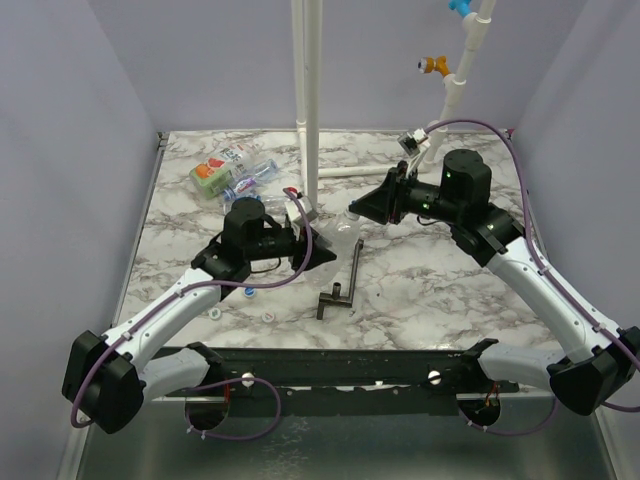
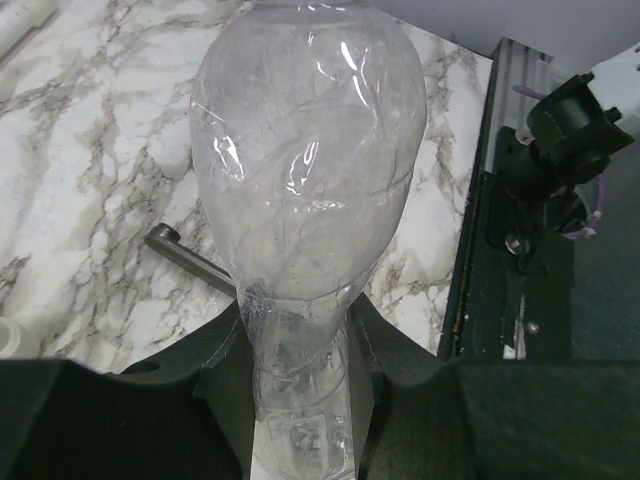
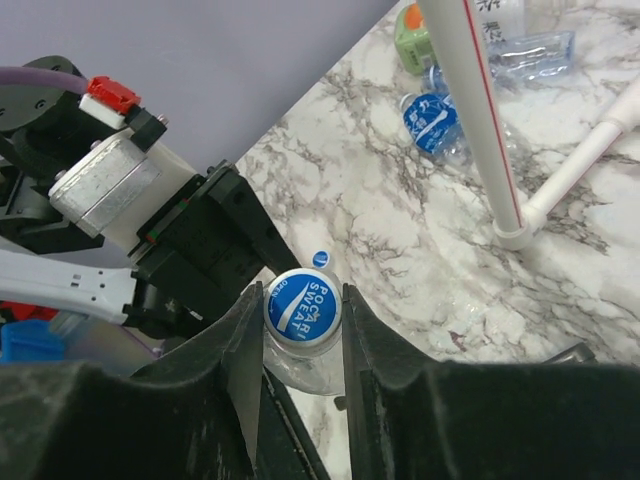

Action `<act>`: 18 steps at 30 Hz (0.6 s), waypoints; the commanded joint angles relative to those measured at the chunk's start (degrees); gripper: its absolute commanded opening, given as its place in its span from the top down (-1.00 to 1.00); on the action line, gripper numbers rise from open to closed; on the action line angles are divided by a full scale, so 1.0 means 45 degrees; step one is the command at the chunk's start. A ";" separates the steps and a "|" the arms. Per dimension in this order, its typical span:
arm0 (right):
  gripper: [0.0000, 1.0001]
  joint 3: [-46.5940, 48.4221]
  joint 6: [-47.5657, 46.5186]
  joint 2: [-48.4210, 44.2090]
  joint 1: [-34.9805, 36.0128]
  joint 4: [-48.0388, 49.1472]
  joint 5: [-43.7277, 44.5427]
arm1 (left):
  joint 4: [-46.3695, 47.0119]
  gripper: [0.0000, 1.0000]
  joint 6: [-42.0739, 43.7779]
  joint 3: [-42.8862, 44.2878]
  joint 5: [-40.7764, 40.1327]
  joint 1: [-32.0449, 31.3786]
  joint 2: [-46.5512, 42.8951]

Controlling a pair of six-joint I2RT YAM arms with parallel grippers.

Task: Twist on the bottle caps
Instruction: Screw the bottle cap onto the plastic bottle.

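A clear unlabelled bottle is held upright above the table between my two arms. My left gripper is shut on its narrow waist, its fingers pressing both sides; from above it shows as left gripper on the bottle. A blue Pocari Sweat cap sits on the bottle's mouth, and my right gripper is shut on it, both jaws touching its rim. The same right gripper faces the left one. Loose caps lie on the table: a blue cap and two white caps.
A black T-shaped tool lies just in front of the held bottle. More bottles lie at the back left, one with a blue label. A tall white pipe stands behind. A black rail runs along the near edge.
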 commanded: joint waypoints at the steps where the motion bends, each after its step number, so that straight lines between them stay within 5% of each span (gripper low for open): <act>1: 0.53 0.0226 0.0229 0.0186 0.0088 -0.0827 0.0853 | 0.0015 1.00 0.0329 0.0725 -0.2525 -0.0195 0.0172; 6: 0.75 0.0627 0.0866 0.0793 0.0093 -0.2124 0.1991 | 0.0108 1.00 0.1198 0.1148 -0.6098 -0.1315 0.0253; 18: 0.82 0.2576 0.3322 0.2814 0.0146 -0.5607 0.5167 | 0.1047 1.00 0.2041 0.2807 -1.4735 -0.4661 0.2014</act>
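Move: Between the right fingers the blue cap already sits at the plastic bottle's mouth; the mouth is only 1 or 2 cm below the right hand point, level with it otherwise. From the left hand, which grips the lower bottle, the cap lies about 4 cm ahead, 4 cm right and 10 cm up. About 30 cm beneath the right hand, the black pipe's middle is 1 cm ahead and 1 cm left, the white post's foot 13 cm ahead and 9 cm left. Carrying bottle and cap outward together, both hands travel about 6 cm forward and sink slightly, the right a little more and drifting right. The left, still gripping the bottle, swings nearly 30 degrees counter-clockwise as its fingertips dip; the right keeps its pinch on the cap, turns some 20 degrees clockwise and rolls forward. ##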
